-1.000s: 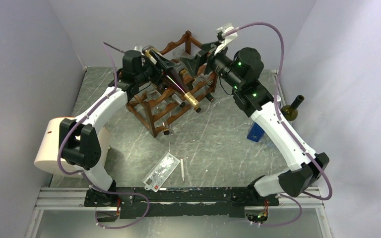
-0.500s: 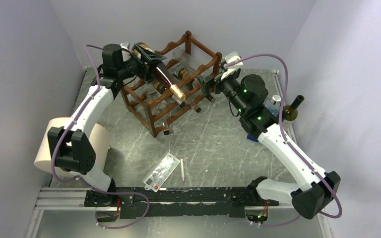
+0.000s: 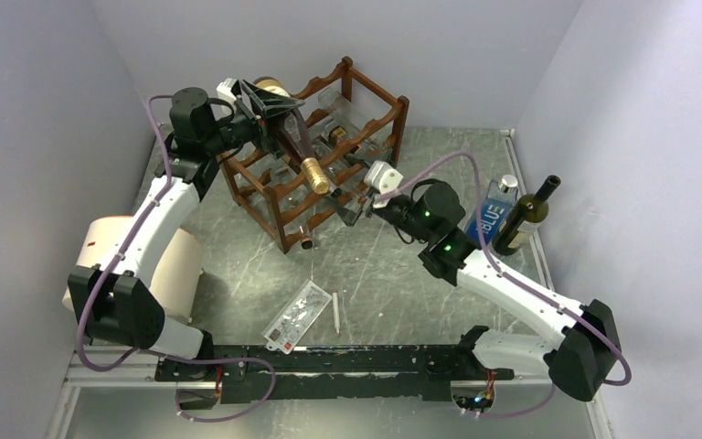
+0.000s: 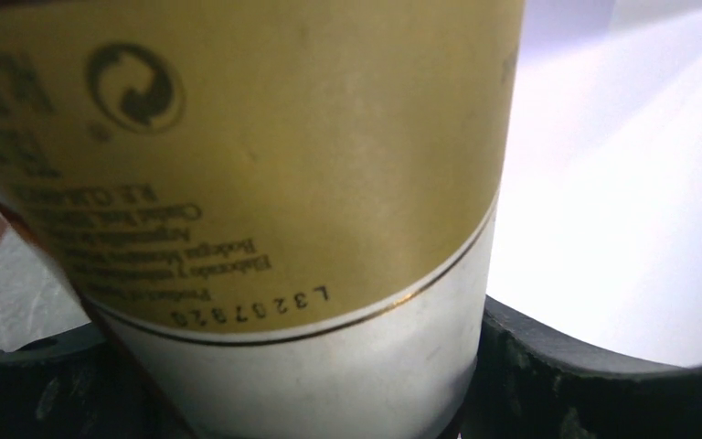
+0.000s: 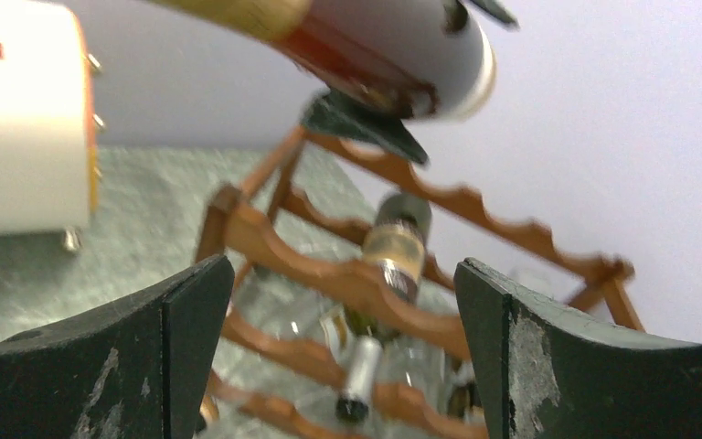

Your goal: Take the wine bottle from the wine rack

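Observation:
The wine bottle (image 3: pixel 294 142), dark red with a gold foil neck and a gold-and-white label (image 4: pixel 265 155), hangs tilted above the wine rack (image 3: pixel 366 96), neck pointing down and forward. My left gripper (image 3: pixel 268 102) is shut on its lower body, and the black fingers (image 4: pixel 585 384) press both sides of the label. In the right wrist view the bottle (image 5: pixel 384 41) sits above the rack's top rail (image 5: pixel 347 279). My right gripper (image 3: pixel 355 203) stands open, high in front of the rack, with nothing between its fingers (image 5: pixel 530 357).
Several other bottles (image 5: pixel 395 247) lie in the rack's tiers. A cream-coloured rounded bin (image 3: pixel 101 265) stands at the left. A green wine bottle (image 3: pixel 526 212) and a blue-labelled water bottle (image 3: pixel 492 215) stand at the right. A plastic packet (image 3: pixel 297 315) and a pen (image 3: pixel 336 311) lie near the front.
My left gripper has carried the bottle higher over the rack. My right arm has dropped from beside the rack's top to in front of the rack.

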You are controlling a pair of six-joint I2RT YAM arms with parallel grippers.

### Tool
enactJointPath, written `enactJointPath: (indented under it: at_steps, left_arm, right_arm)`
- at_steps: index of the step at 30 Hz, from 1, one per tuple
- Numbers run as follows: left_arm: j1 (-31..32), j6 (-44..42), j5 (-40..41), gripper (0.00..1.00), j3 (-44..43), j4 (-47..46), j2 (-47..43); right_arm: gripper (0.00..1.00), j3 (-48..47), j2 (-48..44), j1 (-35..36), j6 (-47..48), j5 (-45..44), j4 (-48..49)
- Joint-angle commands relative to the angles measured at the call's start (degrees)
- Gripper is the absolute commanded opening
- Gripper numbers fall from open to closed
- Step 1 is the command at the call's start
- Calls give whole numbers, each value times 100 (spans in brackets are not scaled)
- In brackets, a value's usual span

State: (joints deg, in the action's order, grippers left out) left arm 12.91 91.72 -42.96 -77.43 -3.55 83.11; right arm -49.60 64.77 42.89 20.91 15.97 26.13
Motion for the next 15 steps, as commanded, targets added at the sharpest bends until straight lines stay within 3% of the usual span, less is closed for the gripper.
enactJointPath:
  at_steps: [1, 7, 15]
  left_arm:
    - [10, 718, -191, 7, -179, -1804, -682]
    - [36, 979, -35, 7, 2, -1762, -852]
    - [97, 1123, 84, 7, 47, -1811, -854]
  right_arm:
    - [95, 60, 133, 421, -11, 514, 2187]
    - [96, -168, 743, 979, 212, 227, 3688]
    - [93, -642, 1597, 1082, -549, -205, 5325]
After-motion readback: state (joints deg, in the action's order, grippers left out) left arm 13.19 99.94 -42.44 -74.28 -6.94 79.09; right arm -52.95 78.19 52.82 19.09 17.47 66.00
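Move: The left hand already grips the wine bottle by its body; its gold neck reaches about 13 cm back, 5 cm right and a little above that hand. From the open right hand the neck lies some 9 cm up, 5 cm back and 3 cm left. The rack's middle is roughly 15 cm ahead of the right hand, 7 cm left and 20 cm down, with a bottle still lying in it about 15 cm ahead, 10 cm left and 15 cm below. Keeping its hold round the bottle's body, the left hand eases back and up about 2 cm each way, then holds almost still. The right hand goes towards the neck with fingers wide, first back, left and up, then mainly upward, some 10 cm up in all, while its fingers swing about 30 degrees to point more steeply upward. ##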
